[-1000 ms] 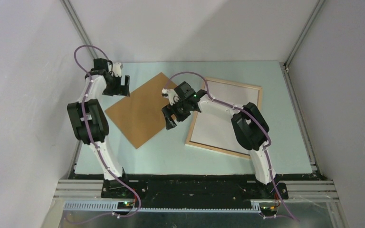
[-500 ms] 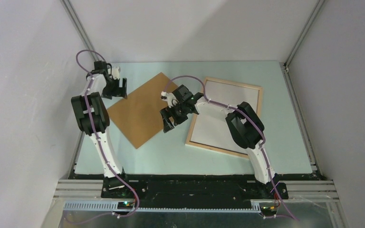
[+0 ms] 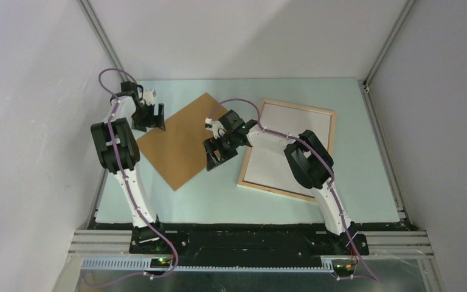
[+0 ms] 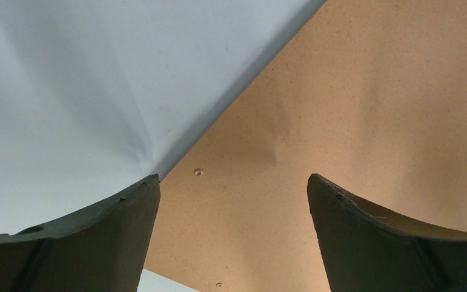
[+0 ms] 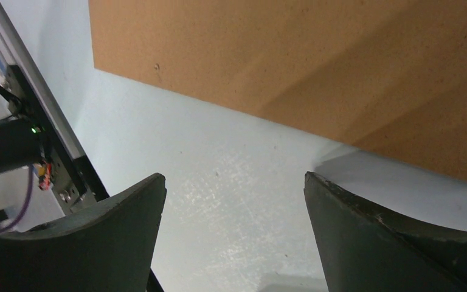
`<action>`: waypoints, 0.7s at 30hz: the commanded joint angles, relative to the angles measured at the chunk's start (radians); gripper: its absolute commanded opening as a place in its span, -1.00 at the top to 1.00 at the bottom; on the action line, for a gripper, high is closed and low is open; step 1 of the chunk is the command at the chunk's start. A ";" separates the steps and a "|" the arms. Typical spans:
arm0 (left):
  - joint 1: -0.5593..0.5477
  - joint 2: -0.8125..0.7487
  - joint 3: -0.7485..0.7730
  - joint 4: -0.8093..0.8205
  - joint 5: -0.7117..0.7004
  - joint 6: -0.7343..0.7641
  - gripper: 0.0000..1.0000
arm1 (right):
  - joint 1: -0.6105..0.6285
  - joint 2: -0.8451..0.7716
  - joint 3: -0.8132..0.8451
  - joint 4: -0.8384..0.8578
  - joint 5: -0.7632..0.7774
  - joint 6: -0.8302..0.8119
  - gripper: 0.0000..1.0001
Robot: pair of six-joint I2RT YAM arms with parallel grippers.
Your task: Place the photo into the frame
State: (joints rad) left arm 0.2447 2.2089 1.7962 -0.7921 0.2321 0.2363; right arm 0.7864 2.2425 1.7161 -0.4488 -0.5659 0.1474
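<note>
The frame point(image 3: 298, 107), thin pale wood rails, lies flat at the right of the table. A white sheet point(image 3: 307, 125) fills its inside; no picture side shows, so I cannot tell if it is the photo. My left gripper point(image 3: 150, 126) hangs open over the far-left corner of a brown backing board point(image 3: 176, 146). In the left wrist view the left gripper point(image 4: 231, 182) straddles the backing board point(image 4: 340, 91) near its edge, holding nothing. My right gripper point(image 3: 211, 162) is open beside the board's right edge; in its wrist view the right gripper point(image 5: 234, 179) has only bare table between its fingers.
The pale green table point(image 3: 219, 201) is walled by grey panels on three sides. Metal rails point(image 3: 380, 55) run along its edges. A black rail with a green light point(image 5: 33, 131) shows at the left of the right wrist view. The right arm's forearm crosses the frame's left part.
My left gripper has come slightly nearer, over the board's corner. My right gripper has slid a little left and nearer along the board's right edge. Board and frame stayed put.
</note>
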 commanded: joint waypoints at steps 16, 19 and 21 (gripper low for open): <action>-0.001 0.036 0.032 -0.103 0.101 0.042 -0.91 | -0.118 0.138 0.179 -0.016 0.049 0.126 -0.75; -0.005 0.025 -0.005 -0.108 0.114 0.059 -0.91 | -0.130 0.129 0.185 -0.021 0.055 0.126 -0.76; -0.010 0.013 -0.028 -0.109 0.120 0.068 -0.91 | -0.139 0.124 0.192 -0.028 0.062 0.126 -0.76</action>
State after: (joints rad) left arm 0.2443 2.2311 1.8179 -0.8547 0.2928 0.2707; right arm 0.6628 2.3528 1.8778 -0.4385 -0.5678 0.2707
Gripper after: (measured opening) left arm 0.955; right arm 0.879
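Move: Just off the brown board's near-right edge, the right hand has the board's middle about 9 cm ahead and 12 cm to its left. The board's near corner is some 14 cm back and 18 cm left, while the frame's middle is 5 cm ahead and 26 cm right; all lie about 2 cm below. From the left hand the board's middle is about 6 cm back and 16 cm right, its left corner 5 cm back and 4 cm left. Sweeping low and level, the right hand goes forward about 8 cm, slightly left at first and then drifting right, while turning some 10 degrees clockwise. Its open forward finger comes against the board's near-right edge and pushes it forward. The left hand stays low at the board's left end, easing about 1.5 cm back and right, with its fingers open. ##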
